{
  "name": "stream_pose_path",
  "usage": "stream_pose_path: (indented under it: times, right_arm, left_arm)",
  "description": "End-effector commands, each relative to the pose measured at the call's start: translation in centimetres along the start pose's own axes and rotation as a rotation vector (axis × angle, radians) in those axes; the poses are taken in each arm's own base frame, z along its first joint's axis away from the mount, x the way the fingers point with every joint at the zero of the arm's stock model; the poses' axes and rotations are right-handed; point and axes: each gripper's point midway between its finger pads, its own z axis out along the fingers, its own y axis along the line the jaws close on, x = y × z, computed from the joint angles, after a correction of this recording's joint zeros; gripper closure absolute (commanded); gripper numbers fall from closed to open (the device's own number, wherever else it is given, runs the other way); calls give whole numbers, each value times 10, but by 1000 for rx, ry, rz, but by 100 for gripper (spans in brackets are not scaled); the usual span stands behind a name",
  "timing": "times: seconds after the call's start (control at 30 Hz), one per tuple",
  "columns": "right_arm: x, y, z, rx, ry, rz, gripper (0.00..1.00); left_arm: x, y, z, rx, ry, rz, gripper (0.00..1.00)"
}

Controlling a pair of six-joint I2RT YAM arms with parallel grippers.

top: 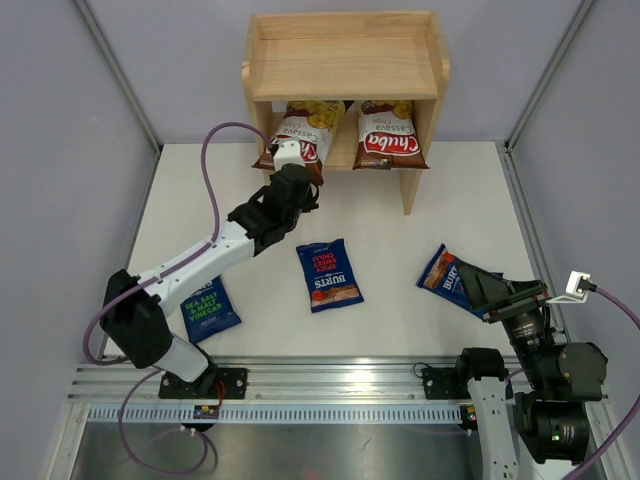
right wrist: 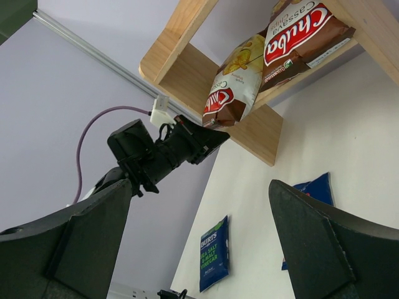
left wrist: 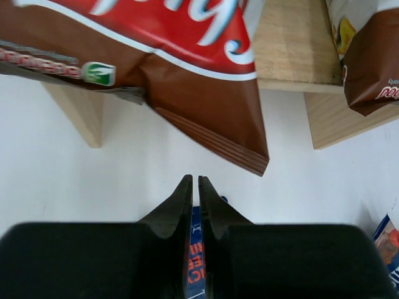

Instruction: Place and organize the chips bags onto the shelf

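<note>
Two brown Chuba chips bags lean in the lower tier of the wooden shelf. The left bag hangs out over the tier's front edge. My left gripper hovers just in front of that bag's lower corner, shut and with nothing between its fingers. Three dark blue Burts bags lie flat on the table, at the left, the middle and the right. My right gripper stands wide open and empty, high above the right bag.
The shelf's top tier holds nothing. A purple cable loops up from the left arm. Grey walls stand on both sides, and a metal rail runs along the near edge.
</note>
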Motion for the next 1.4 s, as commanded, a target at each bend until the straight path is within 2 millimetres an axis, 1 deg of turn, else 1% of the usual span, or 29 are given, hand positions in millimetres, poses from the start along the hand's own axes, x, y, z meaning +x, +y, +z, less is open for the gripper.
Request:
stream_pose_path:
  times: [0.0,0.07,0.1,0.13,0.2,0.33,0.37,0.5,0.57,0.63,0.67,0.73,0.77,0.8,0.83,0.87,0.9,0.93,0.97,1.0,1.03,1.1,1.13,1.17,1.2,1.23,1.27,1.3,1.37]
  right_arm:
    - [-7,12,-1,-41,-23,-18,1]
    - [-6,11,-1,-36,-22,-22,1]
    - [-7,11,-2,-33,-23,-28,1]
    - [-7,10,-2,-27,-24,-29,1]
    - [-8,11,-4,-26,-29,-40,0]
    - [-9,10,-5,-19,-35,-47,1]
    - [-9,10,-5,-18,-35,-47,1]
    - [-7,9,-5,-19,-29,-40,1]
    - [-7,9,-6,-17,-32,-44,1]
    - [-7,9,-6,-16,-31,-45,1]
    - [-8,9,-7,-17,-34,-46,1]
    - [-7,9,-6,-19,-31,-46,1]
    - [-7,8,-5,-17,-32,-46,1]
    - [-6,5,-4,-11,-28,-43,0]
    - [-5,5,-3,-11,-25,-45,1]
    - [-4,2,-1,-6,-19,-50,1]
    - [-2,-3,2,2,-11,-50,0]
    - [0,-6,4,11,3,-51,1]
    - [2,-11,9,22,17,-59,1]
    - [7,-19,15,34,43,-58,1]
    - [11,-22,22,34,80,-53,1]
    - [20,-35,31,63,136,-58,1]
    - [26,-36,35,52,173,-57,1]
    - [30,-44,42,73,204,-53,1]
    - [35,-53,46,89,229,-45,1]
    - [40,-56,51,82,260,-37,1]
    - [43,-59,54,81,275,-30,1]
    - [50,-67,57,89,296,-16,1]
    - [58,-68,62,50,338,-1,1]
  left_arm:
    - [-23,-38,17,131,-55,-38,91]
    - [-32,-44,25,138,-59,-58,91]
    - [-27,-42,36,124,-46,-59,91]
    - [-35,-43,38,121,-62,-71,91]
    - [-38,-42,45,113,-74,-80,91]
    - [-48,-43,53,121,-116,-92,91]
    - [-56,-46,52,128,-135,-101,91]
    - [-68,-36,58,64,-169,-110,91]
    - [-70,-30,59,48,-168,-117,91]
    - [-70,-32,58,66,-167,-114,90]
    - [-72,-33,53,82,-168,-117,89]
    - [-62,-33,50,103,-147,-115,88]
    - [-66,-32,40,119,-153,-126,87]
    - [-53,-27,38,116,-128,-131,85]
    - [-50,-27,32,132,-124,-137,82]
    - [-49,-27,26,146,-124,-144,78]
    - [-56,-27,10,171,-139,-163,72]
    - [-44,-23,6,169,-118,-155,67]
    - [-43,-23,-4,180,-119,-154,63]
    - [-50,-23,-19,196,-135,-167,58]
    - [-41,-19,-26,191,-109,-151,48]
    - [-33,-17,-42,190,-92,-151,31]
    - [-36,-12,-58,201,-99,-159,15]
    - [-19,-8,-63,198,-70,-150,9]
    - [-11,-3,-68,198,-58,-169,4]
    - [-7,0,-79,225,-47,-181,1]
    - [15,11,-79,207,-7,-173,1]
    - [25,15,-80,204,12,-192,1]
    - [40,14,-85,265,30,-211,1]
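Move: The left hand, nearly shut, is just in front of and below the left cassava bag, which sits crooked on the lower shelf with its near right corner hanging out; its middle is about 8 cm ahead, 2 cm left and 5 cm up. The right cassava bag is 16 cm right, 9 cm ahead and 4 cm up; the spicy chilli bag is 10 cm back, 5 cm right and 24 cm down. From the right hand, the right Burts bag is some 12 cm ahead, 5 cm right and 37 cm down. Forward about 7 cm and slightly right, dipping and then rising a little, the left hand drives its nearly shut fingers at the left cassava bag's overhanging lower edge to push it in, then backs away some 15 cm towards the base, opening wide. At the end the open right hand sets off down and forward, about 8 cm down, tipping its fingers lower, towards the right Burts bag. ##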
